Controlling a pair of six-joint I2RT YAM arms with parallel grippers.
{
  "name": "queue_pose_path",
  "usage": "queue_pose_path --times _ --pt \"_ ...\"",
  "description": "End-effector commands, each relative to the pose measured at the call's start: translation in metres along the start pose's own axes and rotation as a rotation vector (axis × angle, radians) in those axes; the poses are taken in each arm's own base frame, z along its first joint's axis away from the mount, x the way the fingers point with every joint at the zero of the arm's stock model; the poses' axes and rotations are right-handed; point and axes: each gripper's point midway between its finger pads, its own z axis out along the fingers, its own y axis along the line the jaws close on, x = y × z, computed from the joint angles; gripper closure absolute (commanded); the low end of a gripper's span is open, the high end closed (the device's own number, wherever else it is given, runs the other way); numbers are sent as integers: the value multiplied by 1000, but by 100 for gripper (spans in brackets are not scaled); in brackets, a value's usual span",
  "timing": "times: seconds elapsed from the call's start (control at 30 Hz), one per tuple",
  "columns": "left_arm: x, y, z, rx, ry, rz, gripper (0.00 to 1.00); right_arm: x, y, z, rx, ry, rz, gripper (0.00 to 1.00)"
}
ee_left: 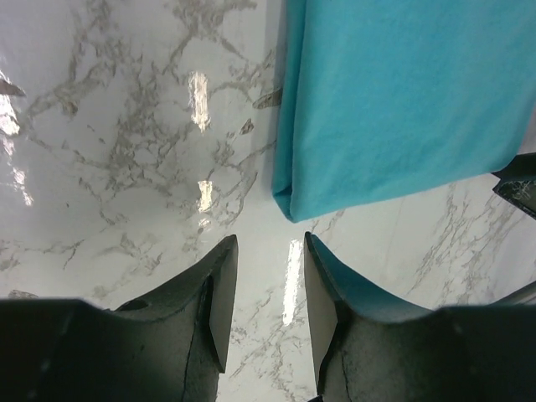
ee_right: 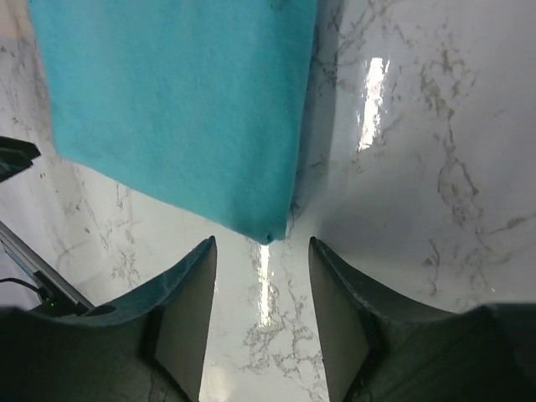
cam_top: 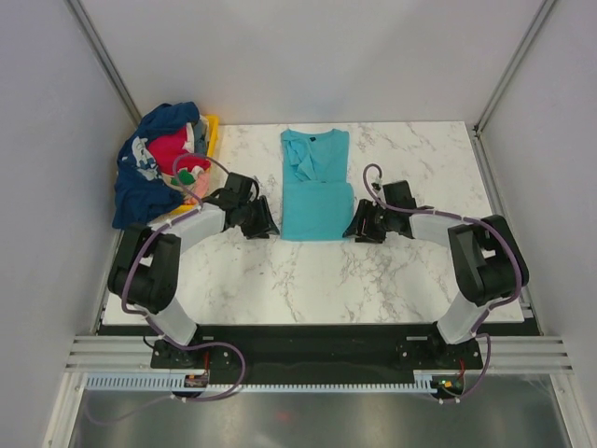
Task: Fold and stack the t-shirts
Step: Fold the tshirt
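A turquoise t-shirt (cam_top: 314, 185) lies flat in the middle of the marble table, folded into a long strip with its collar at the far end. My left gripper (cam_top: 265, 222) sits just left of its near left corner (ee_left: 289, 203), open, with only bare marble between the fingers. My right gripper (cam_top: 358, 225) sits just right of the near right corner (ee_right: 268, 230), also open and empty. More t-shirts (cam_top: 154, 163), navy with white print, red and greyish, are heaped at the far left.
A yellow tray (cam_top: 211, 133) shows under the heap of shirts at the table's far left corner. Grey walls close in the table on three sides. Bare marble (cam_top: 317, 280) stretches between the folded shirt and the arm bases.
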Motion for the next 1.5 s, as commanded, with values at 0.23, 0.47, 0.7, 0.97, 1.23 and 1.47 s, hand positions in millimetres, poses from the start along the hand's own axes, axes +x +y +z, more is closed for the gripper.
queue_pose_path --times 0.23,0.47,0.7,0.97,1.23,1.47 --pt "-2 -17 2 165 -129 -25 52 -7 1 19 -43 -47 -44 57" --pt "-2 -13 16 163 -134 -44 51 -8 -1 23 -39 -37 -48 81" --pt "5 -16 34 186 -94 -58 55 -4 -3 25 -38 -22 -54 85" --pt "20 -15 50 173 -53 -48 64 -2 -5 27 -37 -14 -57 91" --pt "23 -29 36 205 -56 -19 98 7 -6 19 -43 -9 -59 100" --pt "61 -47 2 183 -30 55 98 26 -1 -19 -21 -16 -46 100"
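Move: The t-shirt's near left corner lies about 4 cm to the right of my left hand and some 4 cm below. The near right corner is only about 1 cm ahead, 1 cm to the left and 1 cm below my right hand. The two corners are about 14 cm apart. The folded edge across the shirt is some 13 cm ahead of my left hand and 11 cm to its right, with the shirt's far end about 25 cm ahead, 10 cm right. My right fingers close first, easing about 1 cm forward, left and down to pinch the near right corner. My left hand sinks and slides some 4 cm right, rolling about 10 degrees so its left side drops, and shuts on the near left corner. With both corners pinched, I draw my hands back together about 3 cm, the left also rising 2 cm. ##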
